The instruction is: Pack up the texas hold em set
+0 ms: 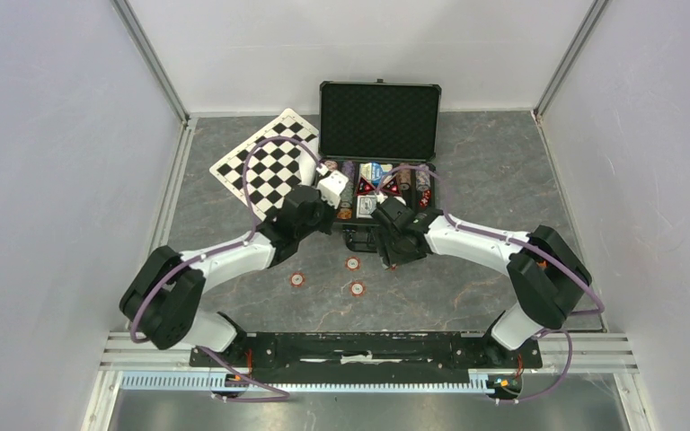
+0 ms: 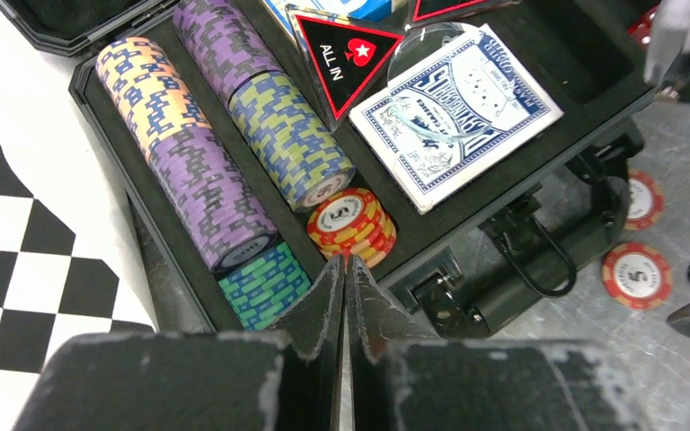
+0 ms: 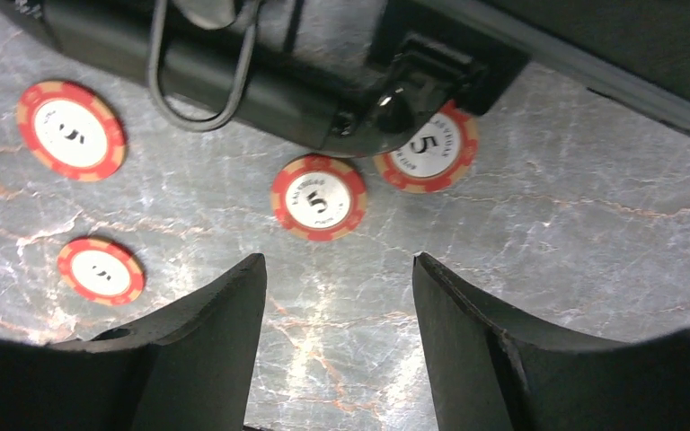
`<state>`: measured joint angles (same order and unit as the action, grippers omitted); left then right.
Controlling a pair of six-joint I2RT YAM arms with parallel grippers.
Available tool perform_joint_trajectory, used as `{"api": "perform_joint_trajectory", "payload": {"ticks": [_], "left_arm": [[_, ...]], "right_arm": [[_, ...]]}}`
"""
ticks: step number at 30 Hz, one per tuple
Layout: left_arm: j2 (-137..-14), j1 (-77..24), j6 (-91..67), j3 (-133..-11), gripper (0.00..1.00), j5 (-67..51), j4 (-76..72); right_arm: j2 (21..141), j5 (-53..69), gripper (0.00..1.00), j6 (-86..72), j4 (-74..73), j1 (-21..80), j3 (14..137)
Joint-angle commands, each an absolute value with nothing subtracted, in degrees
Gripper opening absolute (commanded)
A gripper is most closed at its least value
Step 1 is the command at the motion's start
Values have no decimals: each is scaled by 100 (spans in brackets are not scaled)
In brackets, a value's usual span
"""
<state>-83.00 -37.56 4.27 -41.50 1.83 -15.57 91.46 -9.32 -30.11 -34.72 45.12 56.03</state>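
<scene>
The black case stands open at the back, its foam tray holding rows of striped chips, a short red chip stack, a blue card deck and a black "ALL IN" triangle. My left gripper is shut and empty, its tips just above the near edge of the red stack; from above the left gripper sits over the tray's left front. My right gripper is open over bare table, in front of the case handle. Several red "5" chips lie loose: the nearest chip is just ahead of the fingers, and a second chip is tucked partly under the case edge.
A black-and-white checkered board lies left of the case, close beside my left arm. Loose red chips lie on the grey marble table between the arms. White walls enclose the table on three sides.
</scene>
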Motion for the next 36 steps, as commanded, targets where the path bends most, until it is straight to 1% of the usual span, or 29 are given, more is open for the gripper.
{"api": "perform_joint_trajectory", "payload": {"ticks": [1,5,7,9,11,12,13,14,15,16,17,18,19,21,23,27,29,31,35,36], "left_arm": [[-7730,-3738,-254,-3899,8,97,-1649],[-7205,-3735,-635,-3488,9,140,-1538],[-6763,-3735,-910,-3248,16,353,-1521],[-6335,-3735,-1189,-3041,23,499,-1400],[-5968,-3730,-1506,-2914,34,751,-1064],[-5765,-3730,-1646,-2873,41,870,-870],[-5588,-3732,-1825,-2818,50,1072,-653],[-5365,-3729,-2143,-2767,61,1327,-400],[-5098,-3727,-2388,-2752,70,1636,-87],[-4874,-3727,-2620,-2707,73,1806,241],[-4606,-3727,-2884,-2676,81,1932,509],[-4404,-3727,-3142,-2654,92,2058,810],[-4219,-3718,-3350,-2663,99,2098,1130],[-4038,-3718,-3254,-2761,100,1802,1550],[-4109,-3719,-3222,-2974,100,1712,2070],[-5181,-3718,-3480,-3962,100,1955,3693],[-5756,-3718,-3700,-4458,100,1937,4571],[-6106,-3727,-3881,-4768,100,1816,5125],[-6319,-3727,-3933,-4754,100,1215,5217],[-6393,-3727,-3941,-4694,98,1135,5129]], "right_arm": [[8820,-1005,66,-2955,-3275,4626,5720],[8494,-583,64,-2813,-2760,4643,5336],[8363,-550,66,-2777,-2613,4781,5191],[8382,-757,67,-2775,-2769,4984,5288],[8512,-777,68,-2784,-2959,5180,5468],[8591,-786,68,-2799,-3039,5277,5549],[8649,-822,67,-2814,-3085,5383,5604],[8676,-899,67,-2829,-3125,5472,5660],[8691,-970,67,-2838,-3169,5563,5703],[8693,-1018,67,-2839,-3185,5604,5750],[8664,-1048,66,-2821,-3184,5622,5766],[8622,-1105,66,-2816,-3189,5625,5782],[8569,-1197,66,-2794,-3183,5625,5801],[8407,-1400,66,-2699,-3167,5610,5824],[8223,-1571,66,-2589,-3149,5571,5797],[7962,-1497,66,-2474,-3152,5281,5628],[7822,-1394,65,-2459,-3148,5111,5417],[7652,-1502,65,-2461,-3147,5001,5197],[7201,-1816,65,-2443,-3130,4859,4822],[7027,-1998,65,-2470,-3102,4821,4749]]}}
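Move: The lone leftmost chip lies about 12 cm back, 11 cm left and 11 cm below the left hand, whose shut fingers hover by the red-and-yellow stack, 3 cm ahead, 2 cm right, 6 cm down. The middle chip is 15 cm right of the lone chip and 4 cm farther out. From the right hand, the near chip lies 2 cm ahead, 2 cm left, 4 cm down; the handle chip 5 cm ahead, 2 cm right. The left hand leaves the case, swinging back and left some 13 cm and 12 cm towards the lone chip, arching up about 5 cm before sinking again, while its shut fingers spread wide and the wrist turns counter-clockwise and tips them steeply down. The open, empty right hand drifts back and left, then returns forward and right, ending about 5 cm above its start. ##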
